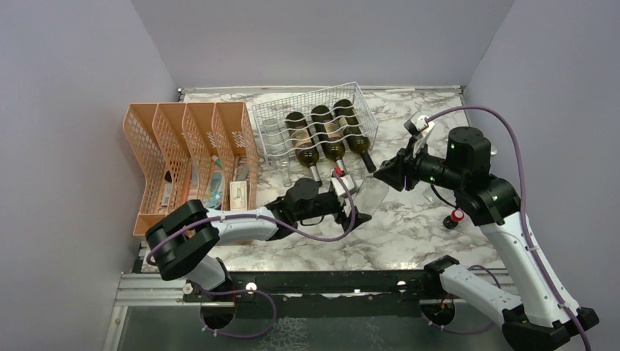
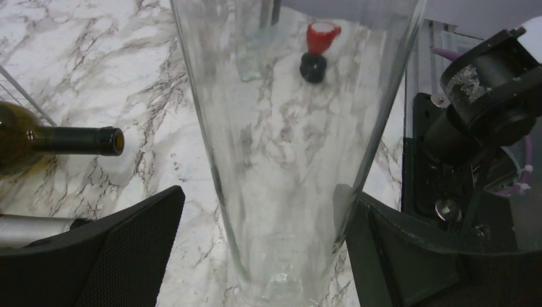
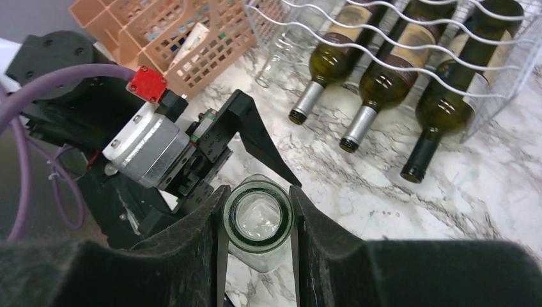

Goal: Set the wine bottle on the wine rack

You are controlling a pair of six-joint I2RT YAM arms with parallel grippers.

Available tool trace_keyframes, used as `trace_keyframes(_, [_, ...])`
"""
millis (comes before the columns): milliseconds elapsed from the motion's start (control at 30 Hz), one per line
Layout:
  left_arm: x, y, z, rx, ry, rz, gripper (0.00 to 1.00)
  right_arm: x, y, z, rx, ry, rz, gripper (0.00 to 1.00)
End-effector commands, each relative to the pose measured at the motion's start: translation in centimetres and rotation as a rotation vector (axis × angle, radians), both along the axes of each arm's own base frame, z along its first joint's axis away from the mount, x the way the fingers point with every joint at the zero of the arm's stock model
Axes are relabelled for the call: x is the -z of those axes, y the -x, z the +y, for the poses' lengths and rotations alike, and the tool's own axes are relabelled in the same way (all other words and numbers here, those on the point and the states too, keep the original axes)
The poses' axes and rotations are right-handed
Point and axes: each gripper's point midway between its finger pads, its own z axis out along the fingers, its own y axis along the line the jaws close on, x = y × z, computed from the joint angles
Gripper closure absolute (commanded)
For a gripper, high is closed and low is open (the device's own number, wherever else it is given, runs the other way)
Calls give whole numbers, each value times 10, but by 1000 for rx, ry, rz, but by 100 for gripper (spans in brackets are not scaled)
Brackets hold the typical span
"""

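Observation:
A clear glass wine bottle (image 1: 368,191) hangs low over the marble table between both arms. My right gripper (image 1: 387,174) is shut on its neck; in the right wrist view the bottle's mouth (image 3: 257,217) sits pinched between the black fingers (image 3: 192,249). My left gripper (image 2: 262,249) stands open around the bottle's lower body (image 2: 287,147); its right finger (image 2: 409,256) is against the glass and its left finger (image 2: 108,249) stands apart from it. The white wire wine rack (image 1: 272,115) stands at the back with three dark green bottles (image 1: 329,131) lying in it.
An orange mesh file organiser (image 1: 190,157) stands left of the rack. A red-and-black stopper (image 1: 455,217) lies on the table by the right arm. The dark bottles' necks (image 3: 422,153) stick out of the rack's front. A clear glass bottle lies in the rack's left part.

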Motion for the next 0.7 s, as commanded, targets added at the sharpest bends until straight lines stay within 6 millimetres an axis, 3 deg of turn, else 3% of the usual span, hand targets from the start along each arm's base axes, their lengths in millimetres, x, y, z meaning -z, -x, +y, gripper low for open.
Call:
trace_keyframes(0, [-30, 17, 5, 81, 109, -109, 8, -46, 14, 15, -134, -88, -130, 99])
trace_keyframes(67, [-37, 20, 8, 89, 133, -132, 17, -49, 16, 16, -146, -93, -134, 99])
trace_keyframes(233, [-51, 15, 11, 52, 166, -166, 50, -55, 24, 18, -174, -112, -127, 99])
trace_keyframes(300, [-56, 13, 11, 48, 170, -191, 68, -55, 27, 19, -186, -117, -113, 99])
trace_keyframes(367, [-62, 11, 11, 45, 174, -227, 96, -55, 29, 19, -184, -118, -93, 93])
trace_keyframes(433, [-67, 6, 12, 19, 175, -260, 100, -54, 30, 17, -177, -114, -78, 80])
trace_keyframes(533, [-75, 0, 15, 4, 160, -368, 100, -56, 32, 14, -155, -111, -81, 51])
trace_keyframes(600, [-82, -4, 18, -10, 142, -471, 100, -59, 30, 9, -119, -110, -94, 41])
trace_keyframes(667, [-90, -11, 23, -36, 116, -586, 100, -65, 28, 4, -83, -110, -116, 38])
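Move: The clear glass wine bottle stands steeply between my open left fingers, its middle about level with them and within 1 cm or so. For my right hand, which grips its neck, the middle is some 13 cm below and 2 cm ahead. From my left hand the rightmost dark bottle on the rack lies about 33 cm ahead and 2 cm right, the middle dark bottle 32 cm ahead and 7 cm left, both roughly 11 cm lower. My left fingers close on the clear bottle's body and pinch it as that hand eases about 1.5 cm back and left, then lifts nearly 3 cm, rolling some 15 degrees to tip the neck back. My right hand rises with it, about 4 cm in all, drifting 2 cm back, and only near the end spreads its fingers to let go of the neck. ##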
